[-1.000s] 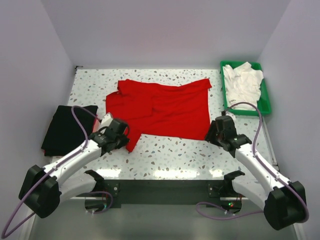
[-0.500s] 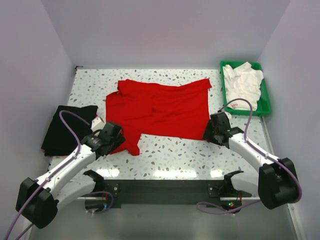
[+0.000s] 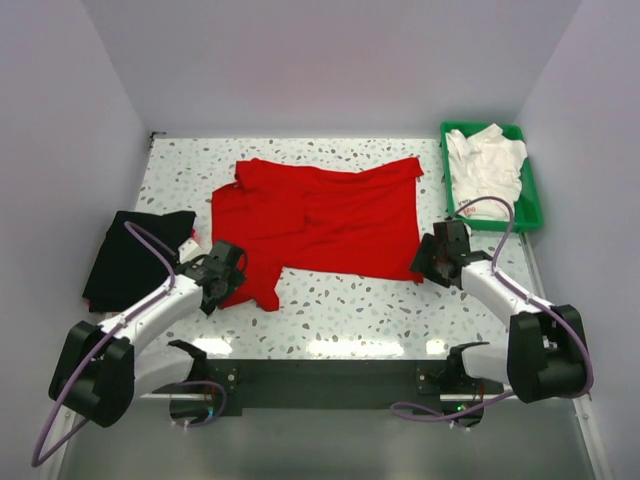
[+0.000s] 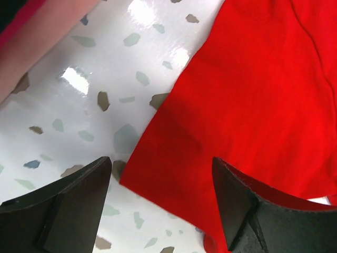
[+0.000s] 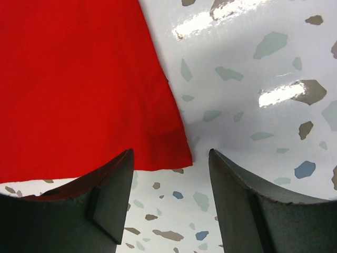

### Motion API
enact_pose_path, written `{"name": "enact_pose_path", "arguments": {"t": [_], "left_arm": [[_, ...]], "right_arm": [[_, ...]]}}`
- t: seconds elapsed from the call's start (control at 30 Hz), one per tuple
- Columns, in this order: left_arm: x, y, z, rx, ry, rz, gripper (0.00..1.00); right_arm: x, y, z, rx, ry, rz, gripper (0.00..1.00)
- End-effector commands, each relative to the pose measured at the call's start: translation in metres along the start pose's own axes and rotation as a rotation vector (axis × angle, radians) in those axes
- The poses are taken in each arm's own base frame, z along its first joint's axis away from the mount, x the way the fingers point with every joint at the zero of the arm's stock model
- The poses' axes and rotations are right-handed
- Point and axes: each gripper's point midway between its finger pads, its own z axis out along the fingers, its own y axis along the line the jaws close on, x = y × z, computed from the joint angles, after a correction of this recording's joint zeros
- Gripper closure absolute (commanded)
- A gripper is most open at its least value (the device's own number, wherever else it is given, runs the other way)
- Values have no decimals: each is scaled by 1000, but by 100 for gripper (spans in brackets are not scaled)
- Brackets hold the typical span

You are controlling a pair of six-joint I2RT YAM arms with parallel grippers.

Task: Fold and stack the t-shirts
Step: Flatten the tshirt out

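A bright red t-shirt (image 3: pixel 320 215) lies spread over the middle of the speckled table, its left part folded over itself. My left gripper (image 3: pixel 233 280) hovers open at the shirt's near-left corner. In the left wrist view that corner of the red t-shirt (image 4: pixel 253 95) lies flat between the open left gripper (image 4: pixel 160 161) fingers, ungripped. My right gripper (image 3: pixel 430 264) stands open at the shirt's near-right corner. The right wrist view shows the red t-shirt (image 5: pixel 79 79) just ahead of the open right gripper (image 5: pixel 170 153). A black t-shirt (image 3: pixel 130 255) lies folded at the left edge. White t-shirts (image 3: pixel 485 165) sit in the tray.
The green plastic tray (image 3: pixel 533 205) stands at the back right against the wall. Bare speckled table (image 3: pixel 340 300) runs along the front between the two arms. Walls close in on the left, back and right.
Only the left gripper has opened. The left one let go of the red shirt's near-left corner, which now lies flat; the right gripper drew slightly back along the near-right corner.
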Motion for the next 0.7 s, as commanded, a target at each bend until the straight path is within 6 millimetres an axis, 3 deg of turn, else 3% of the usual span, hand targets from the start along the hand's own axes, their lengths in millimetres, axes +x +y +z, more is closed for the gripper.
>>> {"name": "enact_pose_path", "arguments": {"t": [0.0, 0.23, 0.33, 0.47, 0.63, 0.67], "left_arm": [[-14, -18, 9, 46, -58, -45, 18], [-14, -18, 23, 25, -55, -32, 20], [-10, -16, 29, 12, -47, -22, 28], [-6, -18, 33, 14, -31, -10, 59], [-10, -23, 24, 40, -30, -12, 87], [-12, -24, 20, 50, -33, -17, 96]], "right_arm": [[-15, 15, 2, -51, -35, -1, 37], [-13, 19, 10, -66, -22, 14, 37], [-10, 20, 14, -73, -11, 20, 38], [-8, 20, 17, -74, -5, 18, 42], [-10, 20, 18, -69, -4, 15, 68], [-12, 20, 17, -65, -10, 14, 76]]}}
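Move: The red shirt's near-left edge, just out from its corner, lies about 3 cm ahead of my left hand and 2 cm below; the black folded shirt is roughly 10 cm farther out and 20 cm to the left, and the pointed tip of the red flap about 12 cm right and 2 cm back. For my right hand the near-right corner is level with it, 1 cm left and 2 cm below; the green bin stands some 25 cm ahead and 17 cm right. I slide my open left hand about 3 cm forward, sinking a little, up along the red shirt's near-left edge, then close the fingers to pinch it just beyond the corner. My right hand eases down, forward and to the left, only a centimetre or so each way, onto the near-right corner, and its fingers close partway to take the hem between their tips. ##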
